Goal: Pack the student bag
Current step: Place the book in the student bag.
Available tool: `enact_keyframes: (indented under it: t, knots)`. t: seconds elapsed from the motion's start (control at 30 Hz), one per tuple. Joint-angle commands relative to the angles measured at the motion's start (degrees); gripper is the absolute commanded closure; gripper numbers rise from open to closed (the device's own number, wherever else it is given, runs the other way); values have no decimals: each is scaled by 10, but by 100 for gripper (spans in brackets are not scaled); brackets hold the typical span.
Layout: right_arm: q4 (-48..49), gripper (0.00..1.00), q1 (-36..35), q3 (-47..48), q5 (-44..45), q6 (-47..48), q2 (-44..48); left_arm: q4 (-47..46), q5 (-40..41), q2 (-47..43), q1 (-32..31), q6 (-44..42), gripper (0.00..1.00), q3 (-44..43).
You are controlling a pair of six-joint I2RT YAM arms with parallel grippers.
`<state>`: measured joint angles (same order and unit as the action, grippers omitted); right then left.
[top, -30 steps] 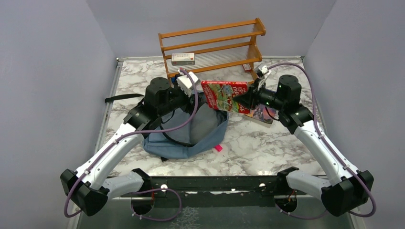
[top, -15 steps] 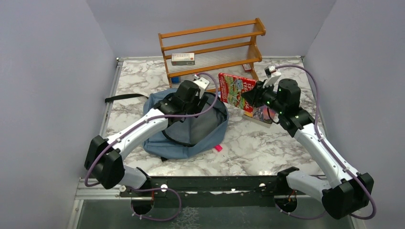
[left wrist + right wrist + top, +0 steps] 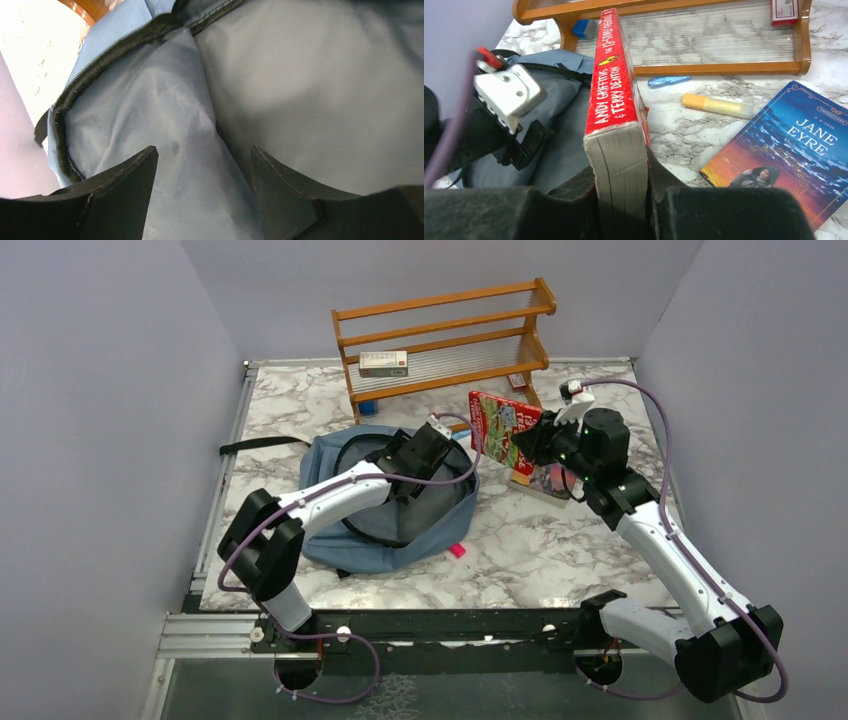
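Note:
The student bag (image 3: 365,540) lies in the middle of the table, a dusty-blue backpack with its zipped mouth wide open. My left gripper (image 3: 440,452) reaches into that mouth near its middle. In the left wrist view it (image 3: 204,155) is open, with a fold of the grey lining (image 3: 165,115) rising between the fingers, which are not closed on it. My right gripper (image 3: 528,440) is shut on a thick red paperback (image 3: 498,428), held on edge in the air just right of the bag. The right wrist view shows one end of the book clamped between the fingers (image 3: 621,170).
A wooden rack (image 3: 445,340) stands at the back with a white box (image 3: 384,363) on its shelf. A Jane Eyre book (image 3: 794,145), a yellow-orange stick (image 3: 716,106) and a blue pen (image 3: 668,80) lie right of the bag. A pink item (image 3: 457,550) lies by the bag's front; a black strap (image 3: 260,444) trails left.
My left gripper has gone down into the bag's open mouth. My right gripper has drawn the red book a little right and turned it more upright.

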<state>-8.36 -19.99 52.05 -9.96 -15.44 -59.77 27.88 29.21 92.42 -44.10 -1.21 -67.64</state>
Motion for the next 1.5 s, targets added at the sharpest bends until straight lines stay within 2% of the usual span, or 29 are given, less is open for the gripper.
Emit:
enact_keyframes:
  t: [0.0, 0.17, 0.27, 0.43, 0.73, 0.83, 1.13, 1.47]
  knots:
    - [34, 99, -1, 11, 19, -1, 16, 32, 78, 31, -13, 17, 31, -10]
    - [34, 99, -1, -2, 22, -6, 23, 33, 73, 36, -14, 51, 33, 13]
    - [35, 99, -1, -9, 40, -10, 34, 33, 93, 41, -15, 52, 41, 19]
    - [34, 99, -1, -2, 56, -12, 47, 31, 114, 51, -15, 45, 48, 22]
    - [21, 100, -1, -10, 86, -37, 59, 21, 97, 31, -15, 52, 89, 26]
    - [12, 99, -1, 2, 84, -49, 48, 20, 99, 16, -15, 53, 98, 24]
    - [-3, 99, -1, 34, 31, -119, 18, 17, 51, -39, 2, 57, 100, 15]
    - [75, 99, -2, 6, -112, -305, -42, -11, 19, -130, 37, 92, 100, 35]
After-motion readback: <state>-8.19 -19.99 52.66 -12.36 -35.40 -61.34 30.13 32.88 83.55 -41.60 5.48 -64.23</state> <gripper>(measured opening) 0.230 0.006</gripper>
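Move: The bag's inner flap lies almost between the left hand's open fingers, about 3 cm below the hand point. The middle of the bag's open pocket is some 7 cm to its right, 4 cm back and 6 cm lower, and the pink marker about 15 cm right, 13 cm back. From the right hand, which holds the red book, that pocket is roughly 19 cm left, 3 cm back and 20 cm down; the Jane Eyre book lies about 8 cm ahead and 7 cm right, down on the table. The bag's inner flap gets pinched: the left hand sinks about 3 cm into the mouth while easing left, shuts its fingers on the cloth, then lifts it some 6 cm and draws it a little farther left. The right hand keeps its grip on the book, drifts 2 cm right, then swings back left towards the bag, rolling its left side up and tipping down. ##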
